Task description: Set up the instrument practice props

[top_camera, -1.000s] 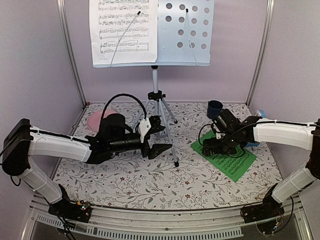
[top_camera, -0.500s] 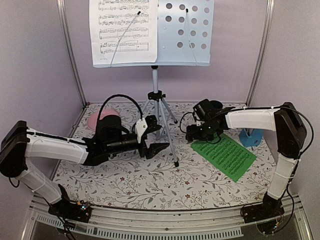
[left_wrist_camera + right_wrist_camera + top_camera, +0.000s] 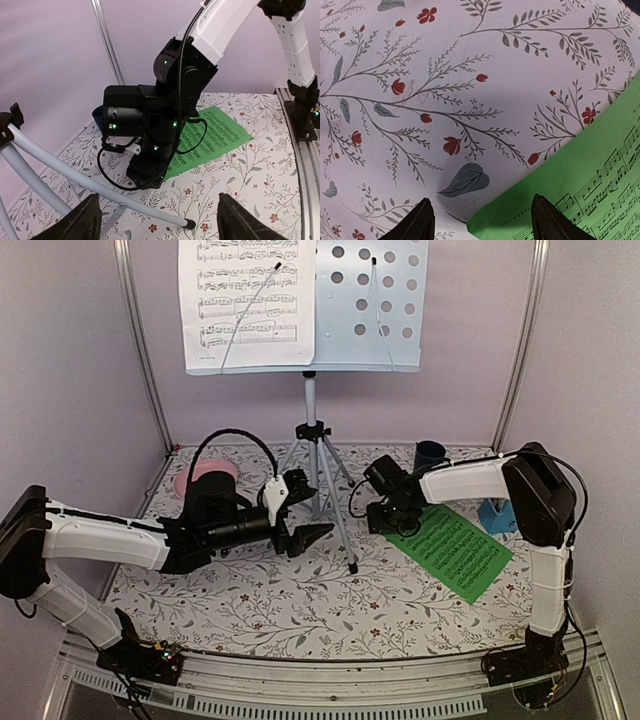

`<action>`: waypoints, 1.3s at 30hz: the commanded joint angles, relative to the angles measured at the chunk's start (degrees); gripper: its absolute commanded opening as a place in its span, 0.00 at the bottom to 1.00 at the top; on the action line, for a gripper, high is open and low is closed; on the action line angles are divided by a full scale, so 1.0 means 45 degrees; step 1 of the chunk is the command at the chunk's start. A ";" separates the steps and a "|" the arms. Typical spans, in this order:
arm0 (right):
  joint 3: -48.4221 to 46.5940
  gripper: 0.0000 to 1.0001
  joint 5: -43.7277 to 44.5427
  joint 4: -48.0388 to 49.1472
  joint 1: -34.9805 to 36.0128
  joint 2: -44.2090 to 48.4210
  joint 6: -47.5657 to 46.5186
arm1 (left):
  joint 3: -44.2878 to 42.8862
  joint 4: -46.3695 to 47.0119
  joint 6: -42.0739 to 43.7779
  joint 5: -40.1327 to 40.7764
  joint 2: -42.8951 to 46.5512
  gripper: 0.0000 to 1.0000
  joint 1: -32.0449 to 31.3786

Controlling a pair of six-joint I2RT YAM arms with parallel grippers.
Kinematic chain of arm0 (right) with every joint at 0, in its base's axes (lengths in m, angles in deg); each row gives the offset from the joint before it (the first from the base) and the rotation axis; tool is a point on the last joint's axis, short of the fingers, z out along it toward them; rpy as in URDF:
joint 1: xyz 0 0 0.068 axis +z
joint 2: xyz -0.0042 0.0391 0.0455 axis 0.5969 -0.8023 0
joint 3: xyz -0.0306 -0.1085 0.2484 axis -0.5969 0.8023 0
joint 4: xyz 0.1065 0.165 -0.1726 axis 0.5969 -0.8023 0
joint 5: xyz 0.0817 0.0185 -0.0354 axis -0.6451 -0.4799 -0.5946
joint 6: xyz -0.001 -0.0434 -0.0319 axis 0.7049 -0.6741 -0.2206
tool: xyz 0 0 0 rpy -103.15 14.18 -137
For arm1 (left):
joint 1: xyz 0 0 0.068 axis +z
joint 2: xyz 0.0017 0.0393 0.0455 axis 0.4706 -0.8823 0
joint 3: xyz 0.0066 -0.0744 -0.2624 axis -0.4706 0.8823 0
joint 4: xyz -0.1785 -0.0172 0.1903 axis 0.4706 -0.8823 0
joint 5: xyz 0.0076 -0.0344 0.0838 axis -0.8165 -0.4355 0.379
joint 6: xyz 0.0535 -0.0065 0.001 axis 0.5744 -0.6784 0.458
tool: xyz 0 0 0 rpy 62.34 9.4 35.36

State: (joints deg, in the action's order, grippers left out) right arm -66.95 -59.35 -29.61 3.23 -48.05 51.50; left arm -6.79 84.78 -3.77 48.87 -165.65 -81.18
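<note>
The pale perforated music stand [image 3: 372, 302] rises at the back on its silver tripod [image 3: 312, 435], with a white sheet-music page [image 3: 245, 302] on its left half. A green page [image 3: 455, 552] lies flat on the table right of centre. The blue metronome [image 3: 497, 515] stands just beyond it. My right gripper [image 3: 385, 522] is low at the green page's left corner. In the right wrist view its jaws [image 3: 482, 225] are open, straddling the corner of the green page [image 3: 580, 200]. My left gripper [image 3: 312, 533] hangs open beside a tripod leg [image 3: 100, 186], holding nothing.
A pink plate [image 3: 205, 478] lies at the back left behind my left arm. A dark blue mug [image 3: 430, 453] stands at the back right. Frame posts and purple walls close in both sides. The tripod's front leg ends near the table's middle [image 3: 352, 568].
My right arm has swung left from over the green page to its left corner, and its jaws have narrowed. The left arm has drifted slightly left.
</note>
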 commanded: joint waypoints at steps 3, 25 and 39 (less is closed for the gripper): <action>-0.0248 0.62 0.0777 -0.0547 0.0247 -0.0624 0.0216 | 0.0203 0.0080 0.0150 0.0184 0.0414 0.80 -0.0143; 0.1320 0.00 -0.1274 0.0079 0.0330 0.1499 -0.0020 | 0.0093 0.0007 0.0251 0.0302 0.0517 0.80 -0.0152; 0.4097 0.00 -0.5438 -0.0089 0.0318 0.6752 -0.2068 | 0.0346 0.0545 0.1217 -0.1403 -0.0231 0.80 -0.0153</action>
State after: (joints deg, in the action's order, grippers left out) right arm -51.87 -75.11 -29.11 4.56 -23.84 46.52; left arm -6.70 84.87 -1.54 47.47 -164.93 -81.18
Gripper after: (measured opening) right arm 0.012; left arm 0.796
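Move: The green sheet's leftmost corner sits almost directly under the open right fingers, roughly 2 cm down; its middle lies about 14 cm to that hand's right and 5 cm back. Some 25 cm ahead and 15 cm right is the dark mug, while the music stand's nearest foot is 11 cm back and 6 cm left. From the left hand the sheet's middle is about 26 cm right, 9 cm ahead and 21 cm below. Sinking about a centimetre, the right hand closes its fingers fully and pinches the green sheet's left corner against the table. Then it draws back some 8 cm and rises 9 to 10 cm with the corner in its grip, left side rolling up while the wrist turns about 15 degrees counter-clockwise. ##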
